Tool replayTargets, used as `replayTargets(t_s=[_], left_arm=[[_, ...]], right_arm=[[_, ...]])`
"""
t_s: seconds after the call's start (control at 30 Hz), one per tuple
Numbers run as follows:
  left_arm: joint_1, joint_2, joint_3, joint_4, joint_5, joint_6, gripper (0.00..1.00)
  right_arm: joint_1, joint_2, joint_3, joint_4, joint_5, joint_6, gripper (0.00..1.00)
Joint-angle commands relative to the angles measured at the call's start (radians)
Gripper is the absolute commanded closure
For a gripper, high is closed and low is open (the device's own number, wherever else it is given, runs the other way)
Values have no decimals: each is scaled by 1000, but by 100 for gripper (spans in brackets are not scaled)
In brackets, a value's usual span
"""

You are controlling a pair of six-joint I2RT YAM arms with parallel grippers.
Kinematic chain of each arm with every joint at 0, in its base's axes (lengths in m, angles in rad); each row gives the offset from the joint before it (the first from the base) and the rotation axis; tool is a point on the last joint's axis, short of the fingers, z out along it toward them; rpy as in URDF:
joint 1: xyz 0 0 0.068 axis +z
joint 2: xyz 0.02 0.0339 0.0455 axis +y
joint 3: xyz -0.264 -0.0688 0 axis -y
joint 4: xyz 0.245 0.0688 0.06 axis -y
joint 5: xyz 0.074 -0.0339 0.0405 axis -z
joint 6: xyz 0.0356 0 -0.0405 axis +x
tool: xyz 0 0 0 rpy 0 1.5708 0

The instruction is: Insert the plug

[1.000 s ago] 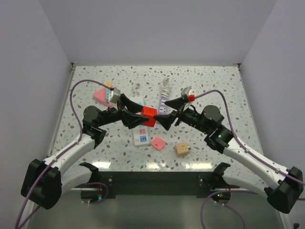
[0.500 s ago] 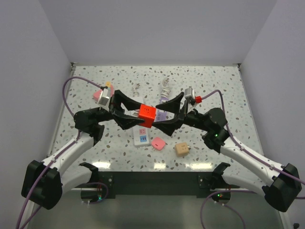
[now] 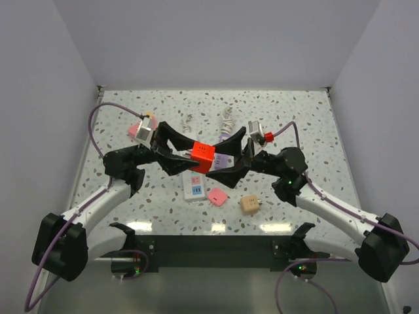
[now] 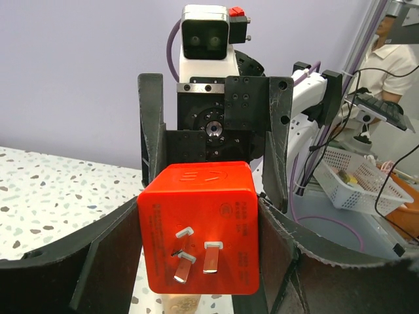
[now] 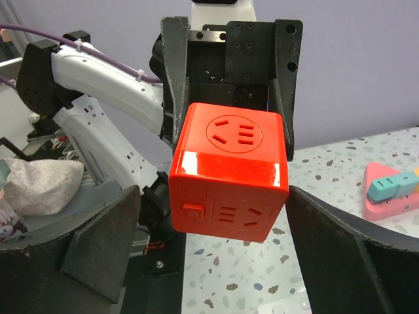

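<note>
The plug is a red cube (image 3: 203, 157) with three metal prongs (image 4: 196, 252) on one face and sockets on others (image 5: 243, 134). It hangs in the air over the middle of the table. My left gripper (image 3: 192, 159) is shut on it, with its fingers (image 4: 98, 261) pressed to two opposite sides. The prongs face the left wrist camera. From the right, my right gripper (image 3: 221, 167) stands open. Its fingers (image 5: 98, 252) straddle the cube's far end (image 5: 229, 176), and a gap shows on the left side.
Under the arms lie a white power strip (image 3: 194, 187), a pink adapter (image 3: 217, 195) and a beige cube adapter (image 3: 249, 205). A purple strip (image 3: 223, 159) is partly hidden. A pink triangular block (image 3: 135, 130) lies at the back left and white cables (image 3: 228, 121) at the back.
The left wrist has lifted and turned with the red cube still in its grip. The right gripper has moved left, closing in until its open fingers straddle the cube.
</note>
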Motion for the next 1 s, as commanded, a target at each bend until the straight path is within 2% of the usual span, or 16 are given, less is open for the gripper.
replayTargets(t_s=[0.0,0.13,0.27,0.43,0.47,0.5,0.57,0.6,0.63,0.7,0.73,0.77,0.9,0.97], left_arm=[[8,5,27,178,-20,-34,100],[8,21,11,220,-30,-55,100],[8,38,-5,298,-35,-93,100],[6,73,-10,359,-37,-130,100],[6,81,-12,364,-32,-133,100],[8,84,-12,362,-29,-133,100],[8,92,-5,282,-34,-78,100],[8,94,-1,169,-47,-43,95],[8,94,7,114,-56,26,89],[8,92,11,-25,-89,90,71],[9,90,16,-67,-99,144,60],[11,87,15,-101,-109,166,39],[52,80,2,-197,-130,212,3],[77,72,-16,-207,-138,221,0]], right_arm=[[-1,11,11,80,-20,22,6],[6,45,22,99,-13,26,12],[8,91,30,132,-11,48,31],[11,126,31,175,15,69,49],[11,131,30,176,21,66,60],[11,131,28,176,35,63,66],[11,116,27,139,94,43,91],[11,109,27,124,114,34,100],[11,102,28,85,134,8,100],[9,74,34,35,188,-23,100],[8,65,40,-19,208,-47,100],[5,57,47,-56,225,-63,100],[-7,16,102,-272,347,-147,100],[-20,19,143,-381,371,-178,100]])
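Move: The red plug is clamped in the left fingertips, about 1 cm to the right of that hand's point. The right hand's open fingers already straddle the plug, which lies some 2 cm to the left of the right hand's point, at its height. Down on the table, roughly 32 cm below the right hand, the white strip's middle is about 14 cm ahead and 8 cm left, the purple strip 20 cm ahead and 4 cm right, and the pink plug 2 cm ahead and 2 cm right. Leftward and down by a couple of centimetres, the right hand comes in around the red plug and pinches its sides while the left still grips it. Both hands then carry the plug forward and down, speeding up late to about 6 cm forward in all. Near the end the left fingers open wide and let go, as the right hand turns some 15 degrees clockwise. ##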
